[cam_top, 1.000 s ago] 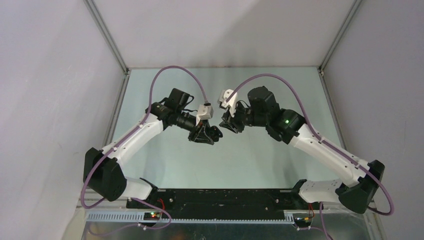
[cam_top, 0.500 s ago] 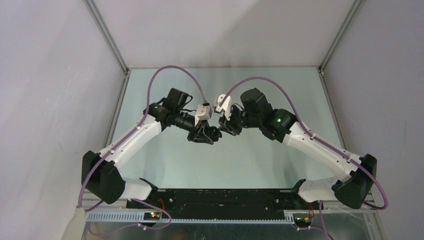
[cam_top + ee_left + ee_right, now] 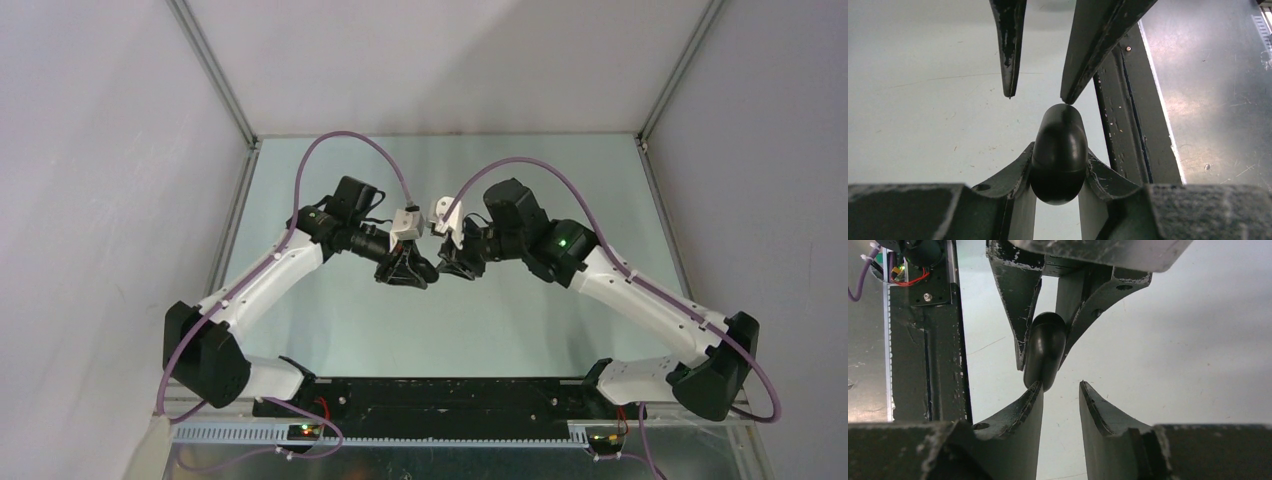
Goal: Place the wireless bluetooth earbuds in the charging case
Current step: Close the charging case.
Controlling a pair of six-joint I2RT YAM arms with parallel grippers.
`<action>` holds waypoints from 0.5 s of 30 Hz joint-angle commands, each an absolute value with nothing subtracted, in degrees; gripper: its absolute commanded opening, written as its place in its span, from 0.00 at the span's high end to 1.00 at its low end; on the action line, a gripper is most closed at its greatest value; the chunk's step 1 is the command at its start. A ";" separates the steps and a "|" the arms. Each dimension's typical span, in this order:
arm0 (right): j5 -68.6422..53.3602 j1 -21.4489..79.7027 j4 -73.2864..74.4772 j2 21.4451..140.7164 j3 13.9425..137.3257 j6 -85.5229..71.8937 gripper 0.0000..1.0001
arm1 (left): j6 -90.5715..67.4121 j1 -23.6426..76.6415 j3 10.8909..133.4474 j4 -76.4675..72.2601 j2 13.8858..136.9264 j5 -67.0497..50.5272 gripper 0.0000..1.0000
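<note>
A black pebble-shaped charging case is clamped between the fingers of my left gripper, held above the pale green table. It looks closed, with a seam running round it. My right gripper faces it tip to tip and stands open with nothing between its fingers. In the right wrist view its left fingertip reaches the end of the case. In the top view both grippers meet over the table's middle. The earbuds are out of view.
A black base rail runs along the near edge and shows in the left wrist view. Grey walls and metal frame posts enclose the table. Purple cables arch above both arms.
My right gripper has moved slightly down until one fingertip reaches the case. The left gripper has held still, shut on the case.
</note>
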State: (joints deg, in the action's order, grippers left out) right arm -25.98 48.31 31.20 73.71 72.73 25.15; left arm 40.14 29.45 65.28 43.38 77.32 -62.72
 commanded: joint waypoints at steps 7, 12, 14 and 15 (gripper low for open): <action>-12.17 41.75 25.18 69.02 73.19 19.93 0.36 | 33.00 29.44 64.62 33.56 77.21 -59.86 0.99; -9.62 32.62 22.27 67.01 72.29 14.32 0.21 | 26.71 29.35 64.04 27.87 79.17 -55.67 0.99; -9.32 29.85 21.00 66.13 71.37 12.70 0.19 | 23.94 29.36 63.97 25.51 80.25 -52.98 0.99; -9.49 29.03 20.50 65.66 71.15 11.70 0.18 | 22.24 29.36 64.16 24.13 81.17 -50.73 0.99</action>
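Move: Held in the left fingers, the closed black charging case sits practically at the left hand point, perhaps 1 cm to its right. From the right hand, its part-open fingertips right at the case, the case lies about 5 cm left, 2 cm back and 2 cm lower. The purple case rests on the table some 23 cm ahead of the right hand, 16 cm to its right and 17 cm below. Backing off from the black case, the right hand's rear fingertip comes free and the hand sweeps about 10 cm forward and 9 cm right, rising some 4 cm, picking up speed. Its fingers spread wide as it swings roughly 30 degrees clockwise. The left hand keeps its grip and carries the case 3 to 4 cm forward. ##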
